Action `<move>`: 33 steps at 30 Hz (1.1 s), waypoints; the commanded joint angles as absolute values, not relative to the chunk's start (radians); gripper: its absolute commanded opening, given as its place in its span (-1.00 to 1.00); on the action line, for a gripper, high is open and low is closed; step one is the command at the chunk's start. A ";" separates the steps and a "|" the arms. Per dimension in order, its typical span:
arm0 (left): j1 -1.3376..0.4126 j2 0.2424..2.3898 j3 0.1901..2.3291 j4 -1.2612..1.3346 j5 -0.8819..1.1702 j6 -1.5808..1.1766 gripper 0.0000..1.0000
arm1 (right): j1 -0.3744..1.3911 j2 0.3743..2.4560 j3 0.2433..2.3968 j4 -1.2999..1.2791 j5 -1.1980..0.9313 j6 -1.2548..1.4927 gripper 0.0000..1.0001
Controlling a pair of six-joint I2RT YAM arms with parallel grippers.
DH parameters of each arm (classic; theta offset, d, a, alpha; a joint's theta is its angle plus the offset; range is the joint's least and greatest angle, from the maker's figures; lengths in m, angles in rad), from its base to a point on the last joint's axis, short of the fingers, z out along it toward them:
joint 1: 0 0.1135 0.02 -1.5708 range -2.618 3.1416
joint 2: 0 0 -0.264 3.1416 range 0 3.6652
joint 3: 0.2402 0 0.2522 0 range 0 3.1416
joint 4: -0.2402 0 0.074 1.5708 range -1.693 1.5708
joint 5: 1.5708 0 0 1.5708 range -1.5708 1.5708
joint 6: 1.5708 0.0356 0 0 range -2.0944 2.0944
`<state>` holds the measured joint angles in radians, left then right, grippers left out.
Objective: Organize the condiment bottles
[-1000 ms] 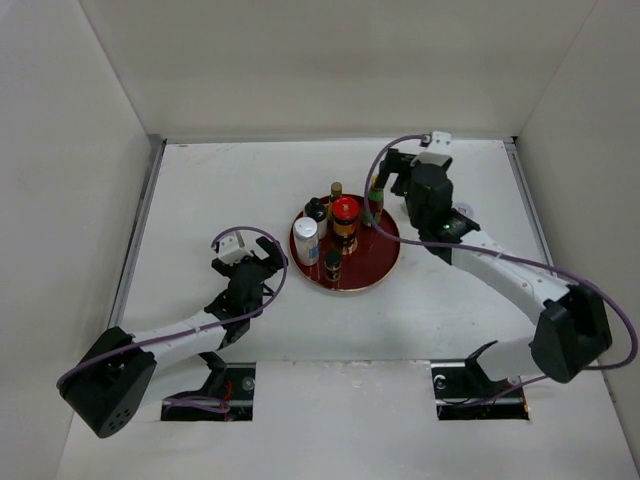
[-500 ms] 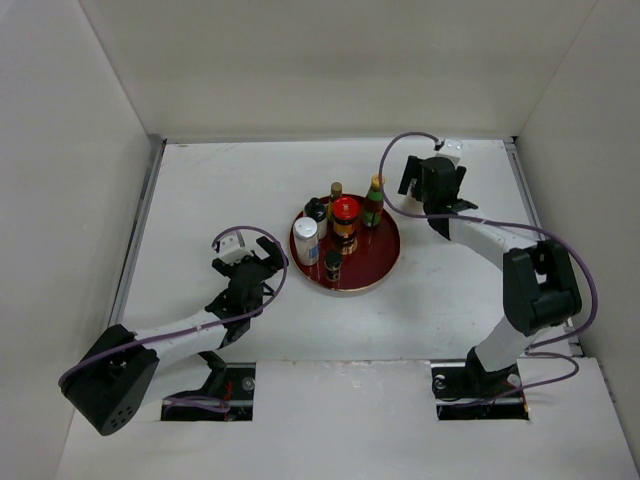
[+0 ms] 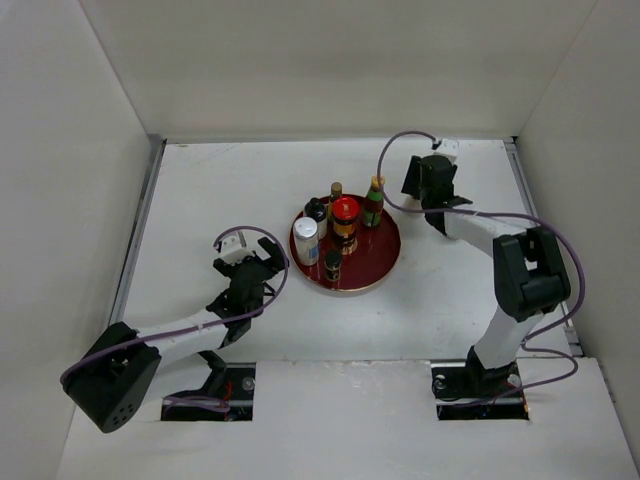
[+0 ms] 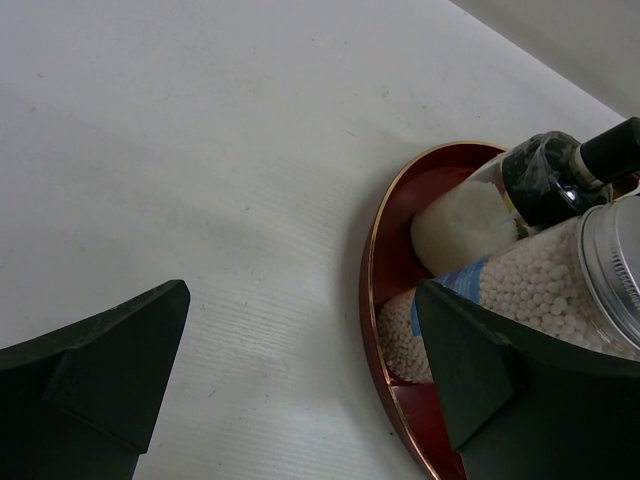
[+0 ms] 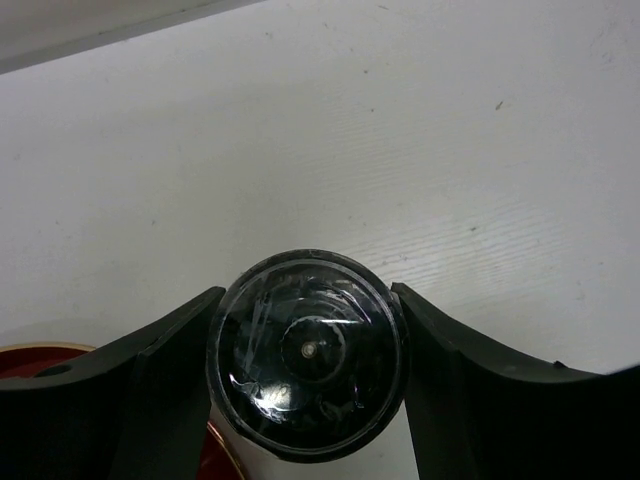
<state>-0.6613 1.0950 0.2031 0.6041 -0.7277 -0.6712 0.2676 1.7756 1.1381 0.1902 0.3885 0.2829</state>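
Observation:
Several condiment bottles stand on the round red tray [image 3: 385,262]: a silver-capped jar of white beads [image 3: 306,241], a red-capped jar [image 3: 345,215], a green bottle with a yellow cap [image 3: 373,201], and smaller dark ones. My right gripper [image 3: 418,184] hangs behind the tray's right side. In the right wrist view its fingers [image 5: 170,370] press both sides of a black-capped white bottle [image 5: 305,350], which the top view hides. My left gripper [image 3: 256,266] hangs open over the table left of the tray, with nothing between its fingers [image 4: 100,370].
White walls close in the table at the back and on both sides. The left wrist view shows the tray rim [image 4: 372,300] close by its right finger, with the bead jar [image 4: 540,290] and a black-capped white bottle [image 4: 470,215] just inside.
My right gripper left the green bottle standing on the tray, swung right and down, and closed onto the black-capped bottle. The left arm has not moved.

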 commanded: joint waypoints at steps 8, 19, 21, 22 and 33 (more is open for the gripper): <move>-0.663 1.092 0.227 0.653 -0.716 -0.687 1.00 | 0.378 1.300 0.856 0.272 0.531 0.317 0.05; -0.644 1.080 0.218 0.661 -0.710 -0.690 1.00 | 0.725 1.287 0.816 0.288 0.511 0.420 0.07; -0.643 1.078 0.216 0.661 -0.704 -0.692 1.00 | 0.752 1.330 0.831 0.302 0.509 0.426 0.08; -0.647 1.074 0.216 0.661 -0.701 -0.693 1.00 | 0.769 1.351 0.837 0.305 0.509 0.429 0.08; -0.642 1.081 0.215 0.661 -0.693 -0.698 1.00 | 0.867 1.482 0.841 0.331 0.549 0.491 0.43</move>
<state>-0.6479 1.0939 0.2031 0.6098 -0.7025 -0.6865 0.8532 1.4796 0.7975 0.2409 0.5224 0.4454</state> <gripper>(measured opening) 0.997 0.713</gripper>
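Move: The right hand, already gripping the dark-lidded bottle, is taking it to the free spot in the tray's near part, about 19 cm left, 17 back and 8 below. From this hand the red-lidded jar stands some 21 cm left and 11 back, the green-capped bottle 13 left and 5 back, the small dark bottle 25 left and 20 back. From the left hand that spot is roughly 31 cm right and 2 ahead. Right hand lifts the gripped bottle, carries it some 25 cm left and back, lowering it into the tray. ##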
